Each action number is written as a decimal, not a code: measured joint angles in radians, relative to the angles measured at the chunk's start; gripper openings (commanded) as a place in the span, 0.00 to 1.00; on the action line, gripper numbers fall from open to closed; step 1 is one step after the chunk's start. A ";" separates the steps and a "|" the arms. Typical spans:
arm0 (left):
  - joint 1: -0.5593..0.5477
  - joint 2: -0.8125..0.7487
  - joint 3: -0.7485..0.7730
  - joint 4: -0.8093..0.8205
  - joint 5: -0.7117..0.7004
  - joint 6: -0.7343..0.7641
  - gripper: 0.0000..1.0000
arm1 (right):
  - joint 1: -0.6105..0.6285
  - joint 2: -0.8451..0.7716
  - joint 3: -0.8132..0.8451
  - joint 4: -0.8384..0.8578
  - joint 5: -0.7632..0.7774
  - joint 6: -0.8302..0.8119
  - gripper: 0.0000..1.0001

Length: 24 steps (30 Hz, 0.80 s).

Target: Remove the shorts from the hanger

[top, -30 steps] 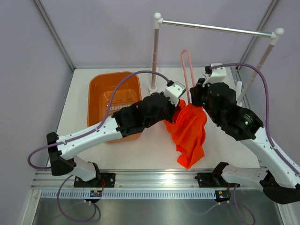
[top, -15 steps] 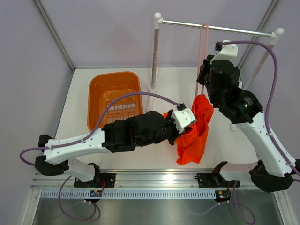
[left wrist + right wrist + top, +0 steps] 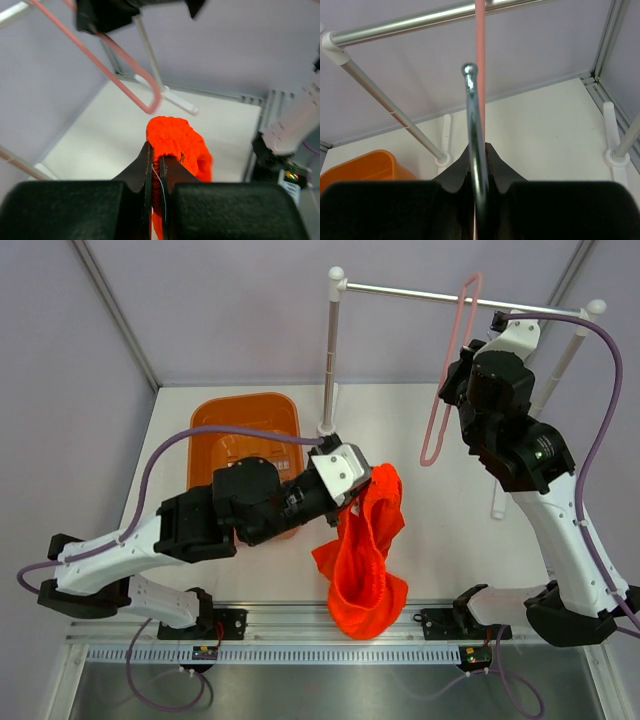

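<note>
The bright red-orange shorts (image 3: 365, 570) hang limp from my left gripper (image 3: 366, 492), which is shut on their bunched waistband above the table's near middle. In the left wrist view the fabric (image 3: 176, 142) bulges out past the closed left gripper (image 3: 156, 159). The pale-pink hanger (image 3: 447, 375) slants from the rail down to the left, its loop bare and apart from the shorts. My right gripper (image 3: 453, 378) holds it high at the back right. In the right wrist view the right gripper (image 3: 477, 151) is shut on the metal hook (image 3: 472, 110), the pink hanger (image 3: 480, 30) running up behind it.
An orange plastic basket (image 3: 215, 418) sits at the back left, partly under my left arm. A silver rail (image 3: 420, 292) on white posts (image 3: 331, 350) spans the back. A white post foot (image 3: 497, 502) lies on the table at the right.
My left gripper has pulled the shorts left and toward the near edge, off the hanger. My right gripper has lifted the bare hanger up to the rail.
</note>
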 measured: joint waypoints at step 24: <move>0.705 0.209 0.627 0.342 -0.460 0.283 0.00 | -0.002 -0.161 -0.379 -0.031 -0.195 0.060 0.00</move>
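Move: The left hand holds the orange shorts; the orange basket lies about 30 cm ahead, 28 cm left and 39 cm below it. From that hand, the rack's left upright is some 40 cm ahead and 7 cm left, and the pink hanger 22 cm ahead, 15 cm right. The right hand holds the hanger, with open table top roughly 47 cm straight below and the rack bar's middle 17 cm straight ahead, nearly level. Left swings held shorts some 40 cm left, up and forward over the basket; right lowers the hanger 11 cm. ##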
